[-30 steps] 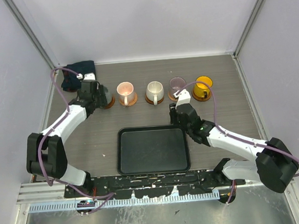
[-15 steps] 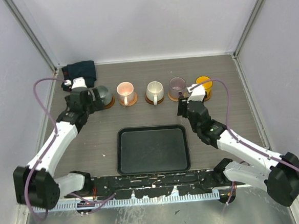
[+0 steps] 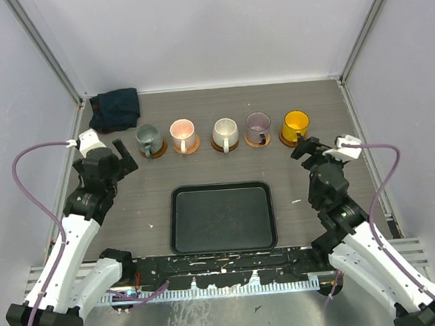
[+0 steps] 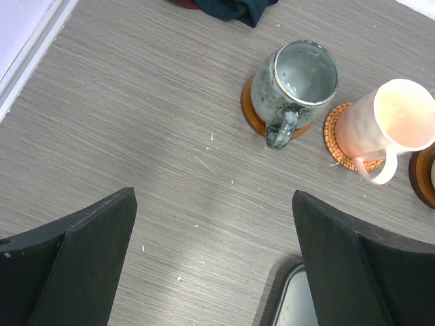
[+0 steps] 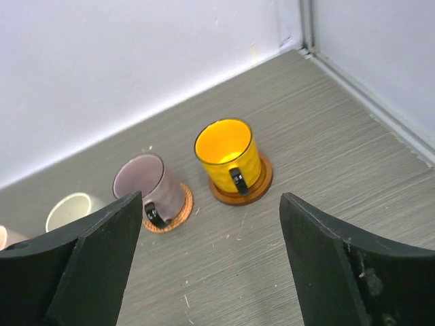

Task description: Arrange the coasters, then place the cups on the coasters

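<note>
Five cups stand in a row at the back, each on a brown coaster: grey-green cup (image 3: 149, 140), pink cup (image 3: 182, 133), cream cup (image 3: 224, 133), mauve cup (image 3: 258, 126) and yellow cup (image 3: 295, 126). My left gripper (image 3: 111, 160) is open and empty, near and left of the grey-green cup (image 4: 299, 81), whose dark coaster (image 4: 253, 114) shows beneath it. My right gripper (image 3: 311, 150) is open and empty, a little in front of the yellow cup (image 5: 228, 153) on its rimmed coaster (image 5: 262, 185). The mauve cup (image 5: 146, 180) sits on a woven coaster (image 5: 183, 204).
A black rectangular tray (image 3: 221, 216) lies in the middle near the arm bases; its corner (image 4: 292, 307) shows in the left wrist view. A dark blue cloth (image 3: 116, 108) is bunched in the back left corner. Walls close in the table on three sides.
Both arms have drawn back from the cup row toward the near side. The left gripper opened off the grey-green cup and the right opened off the mauve cup; both cups stay on coasters.
</note>
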`<control>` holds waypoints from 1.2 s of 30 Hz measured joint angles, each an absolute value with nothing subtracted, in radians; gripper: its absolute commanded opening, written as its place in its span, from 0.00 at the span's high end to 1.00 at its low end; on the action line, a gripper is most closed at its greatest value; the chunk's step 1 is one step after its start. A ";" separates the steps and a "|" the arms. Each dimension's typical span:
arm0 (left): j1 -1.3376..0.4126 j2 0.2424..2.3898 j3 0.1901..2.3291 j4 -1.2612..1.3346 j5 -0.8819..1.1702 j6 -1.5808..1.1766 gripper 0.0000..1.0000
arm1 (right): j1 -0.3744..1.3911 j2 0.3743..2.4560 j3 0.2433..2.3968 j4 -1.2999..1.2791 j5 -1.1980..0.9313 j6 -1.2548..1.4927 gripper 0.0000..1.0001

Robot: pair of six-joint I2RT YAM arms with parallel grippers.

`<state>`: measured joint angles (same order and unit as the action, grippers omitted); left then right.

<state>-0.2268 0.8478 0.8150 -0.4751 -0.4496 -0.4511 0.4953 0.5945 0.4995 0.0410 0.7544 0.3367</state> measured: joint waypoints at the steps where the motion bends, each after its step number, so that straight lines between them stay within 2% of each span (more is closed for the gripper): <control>1: -0.227 0.837 0.815 -0.483 -0.449 -0.457 0.02 | 0.495 0.564 0.499 0.028 0.776 0.339 0.13; 9: -0.227 0.780 0.847 -0.631 -0.420 -0.516 0.02 | 0.495 0.449 0.515 -0.100 0.878 0.374 0.11; 15: -0.227 0.623 0.830 -0.657 -0.416 -0.532 0.02 | 0.495 0.411 0.572 -0.182 0.905 0.384 0.11; 23: -0.227 0.486 0.825 -0.707 -0.517 -0.532 0.02 | 0.495 0.282 0.583 -0.199 0.956 0.395 0.10; 36: -0.227 0.380 0.817 -0.752 -0.595 -0.566 0.02 | 0.495 0.275 0.581 -0.197 0.975 0.395 0.10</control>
<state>-0.2268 0.3801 0.8165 -0.7525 -0.5945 -0.5659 0.4950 0.2752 0.5808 -0.1967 0.9752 0.3950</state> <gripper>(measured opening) 0.980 0.897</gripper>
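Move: The grey cup, already standing on its coaster, lies about 14 cm ahead of the left hand, 6 cm to its right and some 13 cm below. The pink cup stands about 12 cm to the right of the grey one and level with it; the folded dark cloth lies some 13 cm to the left of the grey cup and 14 cm farther out. From the right hand the grey cup is about 49 cm left and 14 cm ahead, some 16 cm below. Both hands, still open and empty, retreat about 11 cm: back, up and apart, away from the cups. ##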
